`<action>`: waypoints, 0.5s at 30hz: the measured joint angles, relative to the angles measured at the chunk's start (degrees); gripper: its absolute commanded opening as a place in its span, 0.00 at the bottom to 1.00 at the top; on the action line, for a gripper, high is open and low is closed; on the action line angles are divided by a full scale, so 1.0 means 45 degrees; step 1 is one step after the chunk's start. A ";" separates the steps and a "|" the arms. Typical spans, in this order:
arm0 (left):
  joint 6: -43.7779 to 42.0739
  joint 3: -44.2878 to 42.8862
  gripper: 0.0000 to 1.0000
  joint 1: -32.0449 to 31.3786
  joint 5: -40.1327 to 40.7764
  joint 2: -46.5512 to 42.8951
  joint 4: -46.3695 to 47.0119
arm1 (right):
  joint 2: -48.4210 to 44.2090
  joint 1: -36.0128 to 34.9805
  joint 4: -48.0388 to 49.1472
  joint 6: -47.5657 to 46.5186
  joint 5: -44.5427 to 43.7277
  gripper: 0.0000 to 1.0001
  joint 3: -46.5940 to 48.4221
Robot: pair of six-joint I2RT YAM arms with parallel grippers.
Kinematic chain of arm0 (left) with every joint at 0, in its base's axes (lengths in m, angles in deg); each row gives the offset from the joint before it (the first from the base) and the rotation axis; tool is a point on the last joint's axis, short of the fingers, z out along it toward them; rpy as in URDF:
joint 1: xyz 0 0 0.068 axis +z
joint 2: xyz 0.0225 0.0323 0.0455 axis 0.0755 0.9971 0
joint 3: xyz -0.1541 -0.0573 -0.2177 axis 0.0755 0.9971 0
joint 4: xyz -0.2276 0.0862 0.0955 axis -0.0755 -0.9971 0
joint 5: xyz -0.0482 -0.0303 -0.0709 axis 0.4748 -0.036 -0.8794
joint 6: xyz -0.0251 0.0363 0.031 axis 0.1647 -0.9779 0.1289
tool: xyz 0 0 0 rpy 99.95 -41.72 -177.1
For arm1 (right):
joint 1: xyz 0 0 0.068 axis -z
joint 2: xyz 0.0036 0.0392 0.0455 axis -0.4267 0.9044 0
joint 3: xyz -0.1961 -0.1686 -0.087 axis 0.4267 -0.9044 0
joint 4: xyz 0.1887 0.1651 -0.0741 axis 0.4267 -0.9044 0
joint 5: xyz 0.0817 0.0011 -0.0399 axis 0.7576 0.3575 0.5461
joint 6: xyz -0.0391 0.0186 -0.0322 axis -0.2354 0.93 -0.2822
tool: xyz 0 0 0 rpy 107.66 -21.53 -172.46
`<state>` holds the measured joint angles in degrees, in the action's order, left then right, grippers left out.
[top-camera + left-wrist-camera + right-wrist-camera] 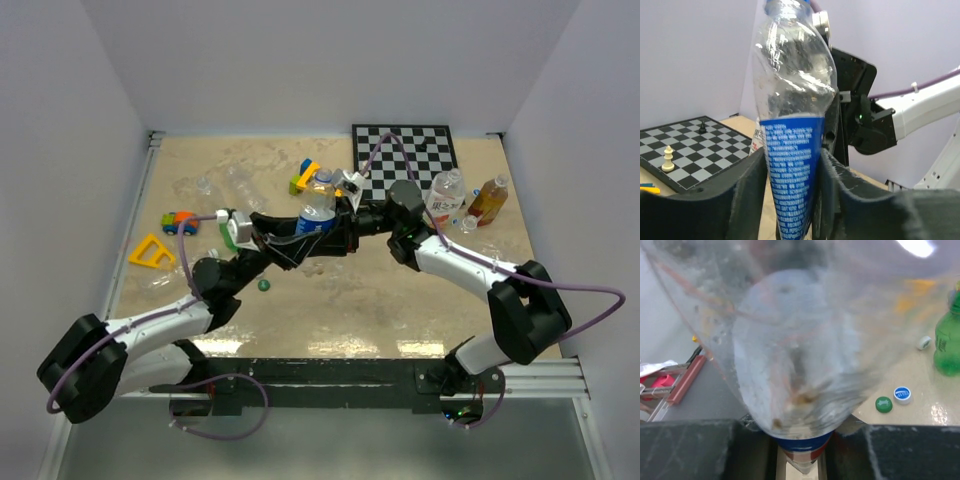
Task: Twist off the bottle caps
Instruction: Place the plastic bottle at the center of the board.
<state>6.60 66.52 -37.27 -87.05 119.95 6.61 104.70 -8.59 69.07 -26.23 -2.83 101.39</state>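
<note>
A crushed clear bottle with a blue label is held upright above the table's middle, only a blue ring left at its neck. My left gripper is opening on the bottle at the label, letting it go. My right gripper comes in from the right and is shut on the same bottle; a blue and red band of label shows between its fingers. Loose caps lie on the table: a green cap, a blue-and-white cap and a white cap.
A green bottle stands by the loose caps. A white-labelled bottle and an amber bottle stand at the right beside the chessboard. Toy blocks, a toy car and a yellow triangle lie to the left.
</note>
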 measured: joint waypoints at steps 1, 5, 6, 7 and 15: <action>-0.0092 0.0000 0.70 0.0005 0.0112 -0.0199 -0.0189 | -0.0010 -0.0005 -0.0049 -0.0063 -0.0019 0.17 0.0058; -0.0568 -0.0092 0.91 0.0078 0.0583 -0.1846 -0.1010 | -0.0010 -0.0039 -0.0937 -0.0767 -0.0005 0.15 0.0078; -0.0670 -0.0219 0.94 0.0112 0.0661 -0.2438 -0.1462 | -0.0010 -0.0039 -0.1234 -0.1025 -0.0005 0.15 0.0083; -0.0801 -0.0359 0.96 0.0160 0.0685 -0.2841 -0.1831 | -0.0010 -0.0039 -0.1506 -0.1287 -0.0010 0.14 0.0102; -0.1972 -0.4736 0.98 0.0918 0.0005 -0.3716 -0.9097 | -0.0010 -0.0063 -0.4697 -0.4561 -0.0209 0.14 0.0855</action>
<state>-2.27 45.21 -33.14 -87.03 103.23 -34.33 104.65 -8.87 47.93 -46.75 -3.77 105.24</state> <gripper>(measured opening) 0.983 0.274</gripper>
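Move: The uncapped plastic bottle stands upright in the right hand's fingers around the blue label, its middle some 3 cm above that hand point. The open middle of the board lies about 9 cm ahead, 2 cm right and 22 cm below; the green cap is roughly 3 cm ahead and 12 cm left, the blue cap 6 ahead and 13 left, the green bottle 13 ahead and 18 left. For the left hand, the plastic bottle is still between its pads, middle about 3 cm up. The left hand spreads its already loosening fingers wide, lets go of the plastic bottle's label and climbs away about 10 cm while drawing some 4 cm to the left, easing back slightly and then forward again as the wrist turns a little counter-clockwise. The right hand keeps its grip on the label and, now carrying the bottle alone, lowers it about 3 cm towards the board with a slight creep forward, its fingertips dipping and its wrist rolling by some 5 degrees. ##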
